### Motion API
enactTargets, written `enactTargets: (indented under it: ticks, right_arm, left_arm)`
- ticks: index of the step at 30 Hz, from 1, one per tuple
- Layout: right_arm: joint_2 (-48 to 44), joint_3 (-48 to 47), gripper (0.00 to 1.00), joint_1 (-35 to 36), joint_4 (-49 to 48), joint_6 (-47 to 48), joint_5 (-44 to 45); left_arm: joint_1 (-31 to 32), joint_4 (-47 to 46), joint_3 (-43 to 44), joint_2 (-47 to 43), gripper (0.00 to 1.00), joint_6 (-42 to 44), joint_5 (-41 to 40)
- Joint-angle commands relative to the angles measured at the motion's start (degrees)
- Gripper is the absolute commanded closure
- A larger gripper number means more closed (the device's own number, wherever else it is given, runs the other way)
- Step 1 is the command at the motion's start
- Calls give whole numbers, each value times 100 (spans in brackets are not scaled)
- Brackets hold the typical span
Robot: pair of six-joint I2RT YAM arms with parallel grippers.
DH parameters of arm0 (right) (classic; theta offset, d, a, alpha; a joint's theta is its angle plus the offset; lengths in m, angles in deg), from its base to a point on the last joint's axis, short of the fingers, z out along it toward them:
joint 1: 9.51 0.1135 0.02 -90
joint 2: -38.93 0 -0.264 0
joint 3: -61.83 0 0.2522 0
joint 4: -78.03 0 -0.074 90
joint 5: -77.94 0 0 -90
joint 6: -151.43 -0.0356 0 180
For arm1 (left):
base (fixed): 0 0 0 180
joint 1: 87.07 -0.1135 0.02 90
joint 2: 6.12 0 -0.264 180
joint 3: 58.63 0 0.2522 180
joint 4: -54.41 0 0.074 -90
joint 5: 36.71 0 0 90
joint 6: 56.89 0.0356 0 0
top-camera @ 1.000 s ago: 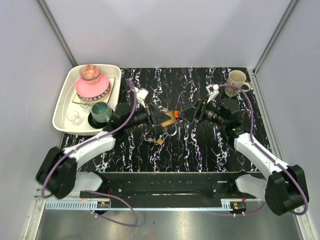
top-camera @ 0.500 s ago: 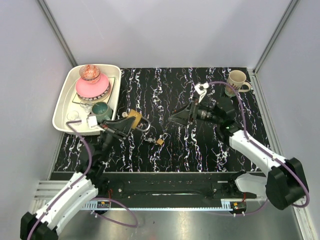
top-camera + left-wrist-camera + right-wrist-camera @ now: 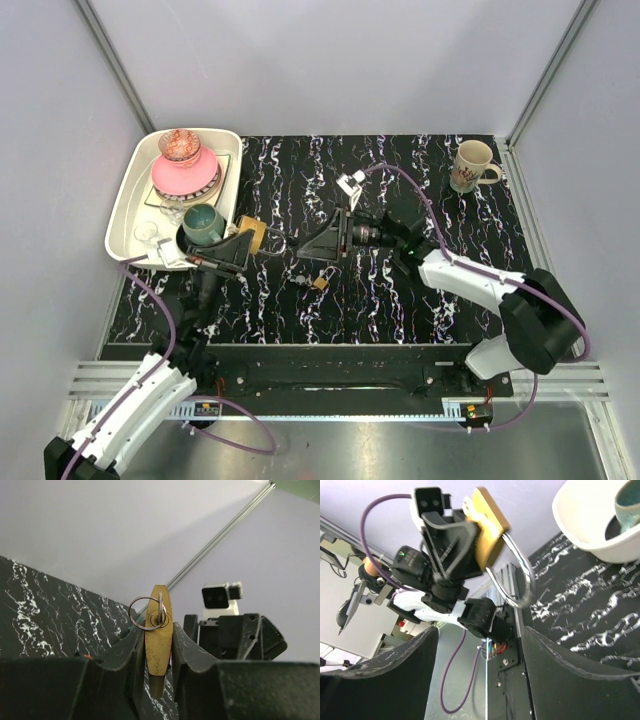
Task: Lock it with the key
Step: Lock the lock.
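Note:
A brass padlock (image 3: 252, 236) hangs above the mat beside the tray, with my left gripper (image 3: 240, 246) shut on its body. In the left wrist view the padlock (image 3: 159, 645) is pinched between both fingers, with a wire ring (image 3: 142, 614) and a thin metal blade at its keyhole. Its steel shackle (image 3: 519, 582) points toward my right gripper (image 3: 308, 250). That gripper (image 3: 479, 632) stands open and empty a short way to the padlock's right. I cannot pick out the key's orange head. Only a tiny orange speck (image 3: 86, 656) shows past my left finger.
A small brass padlock (image 3: 319, 284) lies on the black marbled mat (image 3: 400, 300) just in front of my right gripper. A white tray (image 3: 128, 205) at the back left holds a pink bowl, a teal cup (image 3: 203, 222) and glassware. A beige mug (image 3: 472, 165) stands at the back right.
My left arm has swung back and carried the padlock left from the mat's centre to beside the tray. My right gripper has followed it leftward, and its jaws have narrowed slightly.

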Motion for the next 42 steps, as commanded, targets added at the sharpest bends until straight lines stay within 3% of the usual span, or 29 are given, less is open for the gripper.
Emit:
enactTargets:
  ticks: [1,4,16,20,29,36,42]
  right_arm:
    - [349,-474,29,189,-860,-427,24]
    - [595,-536,34,224,-1194,-665,-11]
    - [499,-544,34,215,-70,-130,490]
    - [684,-527,37,224,-447,-384,411]
    - [693,-483,59,224,-1194,-771,279]
    - [684,-325,90,224,-1528,-947,227]
    - [544,-228,97,224,-1634,-851,244]
  left_arm:
    - [-16,-929,371,149,100,-37,192]
    - [-16,-1025,415,211,100,-10,307]
    - [-16,-1025,714,308,100,122,737]
    - [-16,-1183,740,448,100,69,913]
    - [-16,-1333,960,738,100,-28,1492]
    - [-16,-1448,1030,949,100,-124,1616]
    - [-16,-1289,1075,1037,100,-142,1564]
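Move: The left gripper already grips the lock's brass body; the open shackle sticks out about 7 cm to its right, 2 cm lower. The shackle's bend is the right gripper's target, some 6 cm to its left, 3 cm ahead and 2 cm below, with those fingers still open. The small padlock lies on the table almost under the right hand, roughly 18 cm down, 1 cm ahead and 3 cm right; the dark keys lie 5 cm left of that padlock, level with it. Bring the right gripper about 2.5 cm to the left and slightly forward to the shackle's bend, then shut its fingers, so that they pinch the bend as the hand rises a little. Meanwhile carry the lock rightward in the left gripper's kept grip, about 5 cm, dipping briefly before lifting it nearly 4 cm, and turn it some 15 degrees clockwise to meet the right fingers. ##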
